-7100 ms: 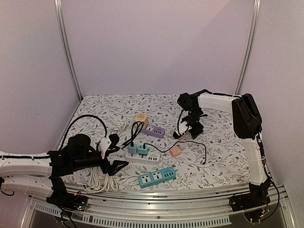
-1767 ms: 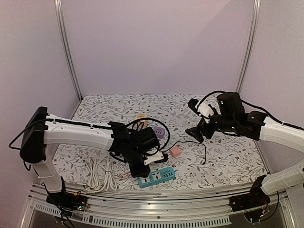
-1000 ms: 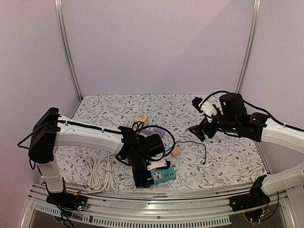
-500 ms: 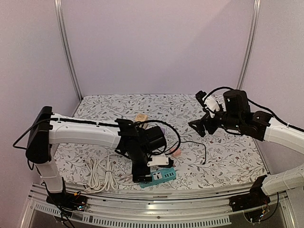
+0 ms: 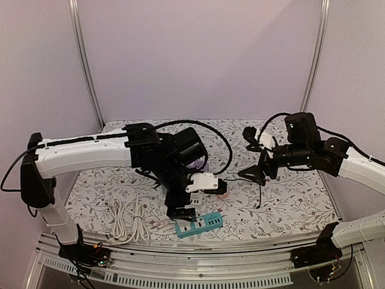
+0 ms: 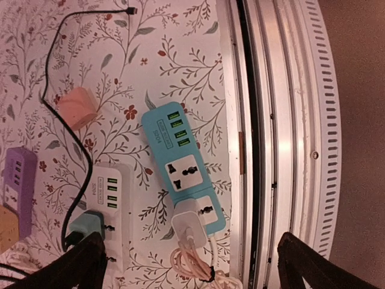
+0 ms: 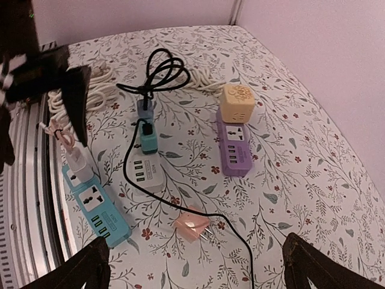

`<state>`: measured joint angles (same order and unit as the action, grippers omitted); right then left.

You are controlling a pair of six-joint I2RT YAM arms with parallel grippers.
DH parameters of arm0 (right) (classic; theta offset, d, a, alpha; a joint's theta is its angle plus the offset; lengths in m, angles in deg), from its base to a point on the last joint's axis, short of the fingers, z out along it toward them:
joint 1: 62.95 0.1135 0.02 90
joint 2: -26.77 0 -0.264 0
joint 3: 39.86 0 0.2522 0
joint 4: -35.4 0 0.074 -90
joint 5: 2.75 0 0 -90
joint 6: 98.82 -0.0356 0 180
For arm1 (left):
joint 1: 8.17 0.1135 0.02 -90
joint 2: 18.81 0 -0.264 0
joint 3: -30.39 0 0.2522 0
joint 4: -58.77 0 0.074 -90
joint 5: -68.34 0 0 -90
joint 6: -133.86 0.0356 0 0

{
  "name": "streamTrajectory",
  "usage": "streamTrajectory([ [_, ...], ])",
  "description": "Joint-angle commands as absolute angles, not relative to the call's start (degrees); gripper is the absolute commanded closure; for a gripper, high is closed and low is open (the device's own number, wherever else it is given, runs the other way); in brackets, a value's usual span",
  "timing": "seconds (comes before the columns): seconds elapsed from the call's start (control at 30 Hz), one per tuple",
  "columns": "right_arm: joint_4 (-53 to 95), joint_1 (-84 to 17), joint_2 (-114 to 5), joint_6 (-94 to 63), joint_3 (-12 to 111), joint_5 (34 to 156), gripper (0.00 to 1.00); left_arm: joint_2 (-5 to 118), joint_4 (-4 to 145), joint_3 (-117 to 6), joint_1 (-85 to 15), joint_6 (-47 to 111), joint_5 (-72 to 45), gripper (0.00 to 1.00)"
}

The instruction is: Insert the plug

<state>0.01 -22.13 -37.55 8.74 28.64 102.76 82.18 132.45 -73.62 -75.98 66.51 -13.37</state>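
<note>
A white plug [image 6: 191, 227] sits in the end socket of the blue power strip [image 6: 180, 158], its white cable [image 6: 194, 268] coiled behind it near the table's front rail. My left gripper [image 6: 189, 253] hangs open above the plug, apart from it and holding nothing. From above, the left gripper [image 5: 195, 200] hovers over the blue strip [image 5: 201, 223]. My right gripper [image 7: 195, 256] is open and empty, high over a loose pink plug [image 7: 194, 224]. In the right wrist view the white plug [image 7: 78, 164] stands upright in the blue strip [image 7: 99, 211].
A white strip [image 7: 144, 173] holds a teal plug [image 7: 148, 143] with a black cable. Behind it lie a purple strip [image 7: 236, 149] and a beige cube adapter [image 7: 236, 102]. A white cord bundle [image 5: 128, 220] lies front left, and the metal rail [image 6: 271, 138] runs along the near edge.
My left gripper opened fully, let go of the white plug and rose away from the blue strip. The right gripper rose high and a little to the right, away from the table's middle.
</note>
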Motion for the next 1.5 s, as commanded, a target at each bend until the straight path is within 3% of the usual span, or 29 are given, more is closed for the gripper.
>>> streamTrajectory([
  [0.0,-8.19,-20.97,-41.78,27.56,27.14,116.79,0.01,72.22,129.01,-72.44,-66.75,64.45,-8.79,0.01],
  [0.2,-11.38,-11.85,-53.15,41.72,31.42,101.48,0.01,51.45,100.09,-47.81,-58.71,60.78,-9.24,0.01],
  [0.5,-21.53,-12.14,-74.15,52.92,45.23,96.2,0.04,37.09,85.17,-26.0,-53.26,51.42,-12.1,0.01],
  [0.73,-23.94,-16.19,-82.0,56.47,52.83,96.19,0.07,31.65,80.17,-17.8,-51.0,48.79,-9.96,0.0],
  [1.03,-24.16,-18.22,-91.05,59.17,57.87,93.75,0.14,31.54,77.51,-15.88,-50.09,50.02,-8.47,0.0],
  [1.17,-23.77,-18.85,-93.46,57.9,59.34,94.66,0.29,32.07,77.06,-15.88,-50.09,49.53,-7.47,0.01],
  [1.3,-23.85,-19.01,-93.75,56.96,59.23,97.27,0.62,32.14,76.43,-16.14,-50.09,50.59,-6.43,0.0],
  [1.47,-26.47,-19.01,-89.71,55.32,57.76,99.93,0.84,32.31,78.89,-17.42,-50.8,61.96,-0.92,0.03],
])
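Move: The pink plug I want next lies below my open right hand, about 5 cm ahead, 5 cm left and 23 cm down. The white strip with its blue plugs is some 13 cm left of the pink plug and 3 cm nearer me; the teal strip is about 7 cm left of the pink plug and 15 cm nearer; the purple strip is 9 cm left and 13 cm beyond. From my left hand the pink plug is about 16 cm ahead, 9 cm right and 14 cm below. I drop my right hand some 23 cm onto the pink plug, drifting left and first back, then forward, while swinging the fingers from leftward to straight down, and finally pinch its sides. Meanwhile my left hand, fingers open, leaves the teal strip, rising and swinging about 13 cm left and 8 cm forward, then sinks partway while tilting to point right. ##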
